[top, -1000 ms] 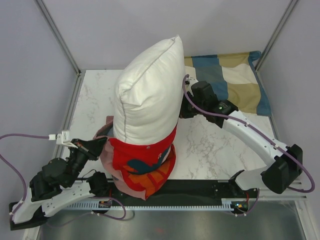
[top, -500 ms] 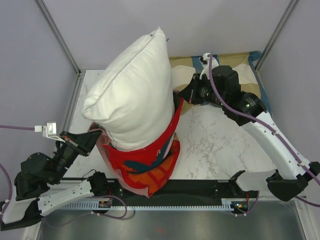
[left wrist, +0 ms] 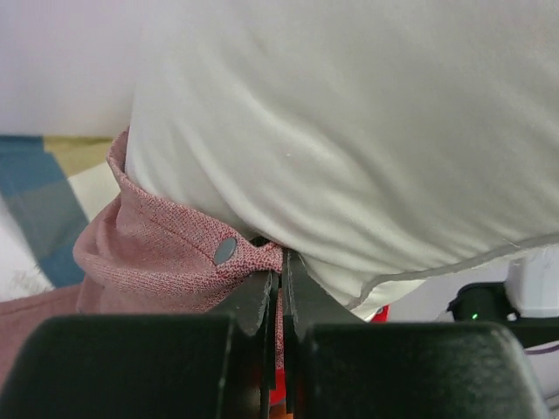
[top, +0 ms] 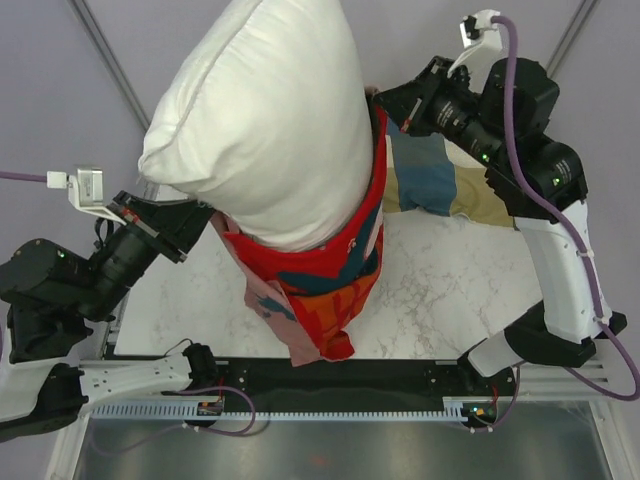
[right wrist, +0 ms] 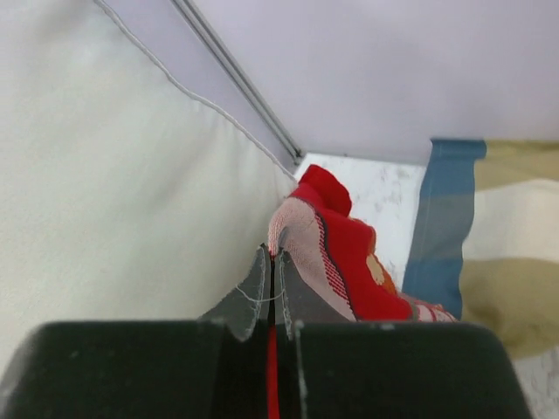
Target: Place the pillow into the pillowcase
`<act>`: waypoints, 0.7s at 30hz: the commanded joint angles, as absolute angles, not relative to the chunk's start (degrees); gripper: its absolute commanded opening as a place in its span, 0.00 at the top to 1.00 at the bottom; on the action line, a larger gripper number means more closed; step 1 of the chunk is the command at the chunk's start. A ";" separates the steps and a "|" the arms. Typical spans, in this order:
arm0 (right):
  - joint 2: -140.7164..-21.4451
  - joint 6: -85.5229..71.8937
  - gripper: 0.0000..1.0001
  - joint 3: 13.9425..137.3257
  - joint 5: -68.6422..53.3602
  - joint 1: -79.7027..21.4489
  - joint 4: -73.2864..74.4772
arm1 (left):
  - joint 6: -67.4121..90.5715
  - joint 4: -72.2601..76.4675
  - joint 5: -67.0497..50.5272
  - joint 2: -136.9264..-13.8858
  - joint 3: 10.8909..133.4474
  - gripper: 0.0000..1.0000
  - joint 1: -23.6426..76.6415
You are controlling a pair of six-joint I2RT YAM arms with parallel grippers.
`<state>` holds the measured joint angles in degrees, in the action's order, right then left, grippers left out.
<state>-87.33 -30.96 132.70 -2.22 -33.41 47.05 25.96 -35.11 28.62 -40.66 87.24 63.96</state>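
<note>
The plump white pillow (top: 262, 110) hangs high over the table, its lower end sunk in the red printed pillowcase (top: 315, 270), which dangles below it. My left gripper (top: 200, 222) is shut on the pillowcase's left opening edge, dull pink inside with a snap button (left wrist: 225, 251). The pillow (left wrist: 349, 131) bulges just above those fingers. My right gripper (top: 385, 100) is shut on the opposite rim of the pillowcase (right wrist: 336, 253), raised at the upper right, with the pillow (right wrist: 113, 192) pressed against its left side. My left gripper (left wrist: 279, 271) and right gripper (right wrist: 273, 262) each pinch a thin fold of cloth.
A blue, tan and cream checked cloth (top: 450, 185) lies at the back right of the marble table (top: 440, 290). Grey walls and metal frame posts (top: 105, 50) close in the back and sides. The black base rail (top: 400, 380) runs along the near edge.
Both arms have lifted the pillowcase rim up and apart. The pillow has risen with it and tilted left, and the case now hangs off the table.
</note>
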 commanded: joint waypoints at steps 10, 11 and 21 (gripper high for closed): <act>-75.23 -30.85 1.00 135.07 7.74 -33.31 13.80 | 25.39 -17.93 32.08 -32.62 77.00 0.98 63.72; -75.41 -30.76 1.00 136.57 7.91 -33.31 14.06 | 25.66 -16.89 32.08 -32.43 76.04 0.98 63.72; -67.59 -29.62 1.00 108.21 12.74 -33.31 12.31 | 19.34 -24.77 19.00 -61.98 127.59 0.98 63.72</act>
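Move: Both closed hands already hold the pillowcase's rim, the pillow standing in its mouth. From the left hand the pillow's middle is about 9 cm ahead, 10 cm right and 5 cm higher; the case body hangs level ahead, 12 cm right, some 20 cm below. From the right hand the pillow is 7 cm back, 13 cm left, roughly level, the case body 15 cm back, 11 cm left and 23 cm below; the striped cloth lies 20 cm ahead, 14 cm right, far below. Still pinching the rim on either side of the pillow, both hands hoist the case. The right pulls up some 14 cm while drawing back and to its right, fingertips tilting up over 20 degrees, then dips about 4 cm. The left bobs up and down a couple of centimetres before surging up about 9 cm, easing slightly right. ##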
